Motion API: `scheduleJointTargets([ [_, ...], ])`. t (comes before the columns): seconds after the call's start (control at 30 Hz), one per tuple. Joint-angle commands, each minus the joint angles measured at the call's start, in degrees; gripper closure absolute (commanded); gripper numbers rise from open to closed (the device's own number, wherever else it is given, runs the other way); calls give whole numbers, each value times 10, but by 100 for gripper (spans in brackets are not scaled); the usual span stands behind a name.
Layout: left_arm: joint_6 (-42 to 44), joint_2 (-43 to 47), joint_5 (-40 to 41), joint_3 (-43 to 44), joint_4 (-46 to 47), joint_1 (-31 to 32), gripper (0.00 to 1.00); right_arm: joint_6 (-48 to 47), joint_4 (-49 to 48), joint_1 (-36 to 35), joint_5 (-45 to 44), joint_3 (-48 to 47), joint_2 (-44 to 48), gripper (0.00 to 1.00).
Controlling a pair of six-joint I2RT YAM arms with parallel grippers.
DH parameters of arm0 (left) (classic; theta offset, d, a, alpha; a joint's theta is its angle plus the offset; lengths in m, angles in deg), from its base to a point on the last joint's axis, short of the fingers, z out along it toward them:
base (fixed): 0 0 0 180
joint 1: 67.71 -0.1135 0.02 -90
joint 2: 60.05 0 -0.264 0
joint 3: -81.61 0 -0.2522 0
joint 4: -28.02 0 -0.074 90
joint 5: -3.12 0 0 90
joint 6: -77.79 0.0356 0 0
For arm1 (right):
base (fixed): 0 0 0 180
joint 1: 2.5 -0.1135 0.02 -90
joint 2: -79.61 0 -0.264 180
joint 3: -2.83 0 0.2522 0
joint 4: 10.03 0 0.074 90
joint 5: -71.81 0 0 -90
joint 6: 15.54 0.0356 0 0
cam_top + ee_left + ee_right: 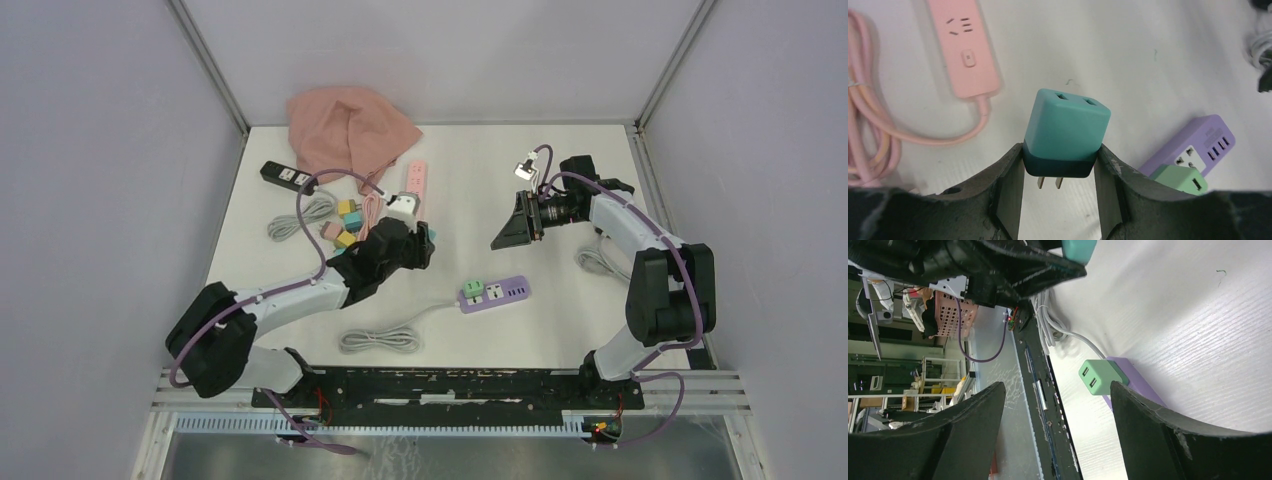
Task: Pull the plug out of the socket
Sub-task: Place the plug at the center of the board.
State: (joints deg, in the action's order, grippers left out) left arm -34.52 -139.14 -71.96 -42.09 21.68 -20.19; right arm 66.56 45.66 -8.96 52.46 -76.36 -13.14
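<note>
My left gripper (1060, 148) is shut on a teal plug (1066, 130) with a dark base, held above the table. Its two metal prongs hang bare between the fingers, in no socket. In the top view the left gripper (418, 243) hovers left of centre. A purple socket strip (495, 293) lies on the table with a green plug (472, 289) seated in it; the strip (1208, 137) and green plug (1180, 179) also show at the left wrist view's right. My right gripper (510, 230) hangs open and empty above the table, with the green plug (1100, 376) below it.
A pink socket strip (415, 180) lies at the back, its cord looped beside several coloured cubes (345, 225). A black strip (288, 177) and a pink cloth (350, 125) sit at the back left. A coiled grey cable (378, 340) lies near the front.
</note>
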Motion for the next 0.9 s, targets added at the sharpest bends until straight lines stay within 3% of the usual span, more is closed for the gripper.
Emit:
scheduleJointTargets([
  [0.0,-66,44,-39,-40,61,-62,97,-15,3,2,12,-19,6,17],
  [0.47,-129,76,-35,-117,63,-175,97,-23,9,2,10,-20,0,17],
  [0.87,-159,47,41,-82,-18,-206,97,-27,14,2,11,-22,-2,17],
])
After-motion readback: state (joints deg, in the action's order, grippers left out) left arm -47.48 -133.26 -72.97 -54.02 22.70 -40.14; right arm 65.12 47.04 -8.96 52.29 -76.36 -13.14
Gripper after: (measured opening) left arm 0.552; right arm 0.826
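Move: The left hand holds a teal plug above the table, taking it towards the loose plugs. Of these, the lower teal plug lies about 21 cm left, 4 cm back and 10 cm below; the yellow plug above it is some 22 cm left and 1 cm back, and the pink cord bundle 15 cm left and 5 cm ahead. From the right hand, the lower teal plug is roughly 38 cm left, 3 cm back and 15 cm below. Left hand sweeps the gripped teal plug about 13 cm left towards the loose plugs, sinking, turning some 25 degrees counter-clockwise. ##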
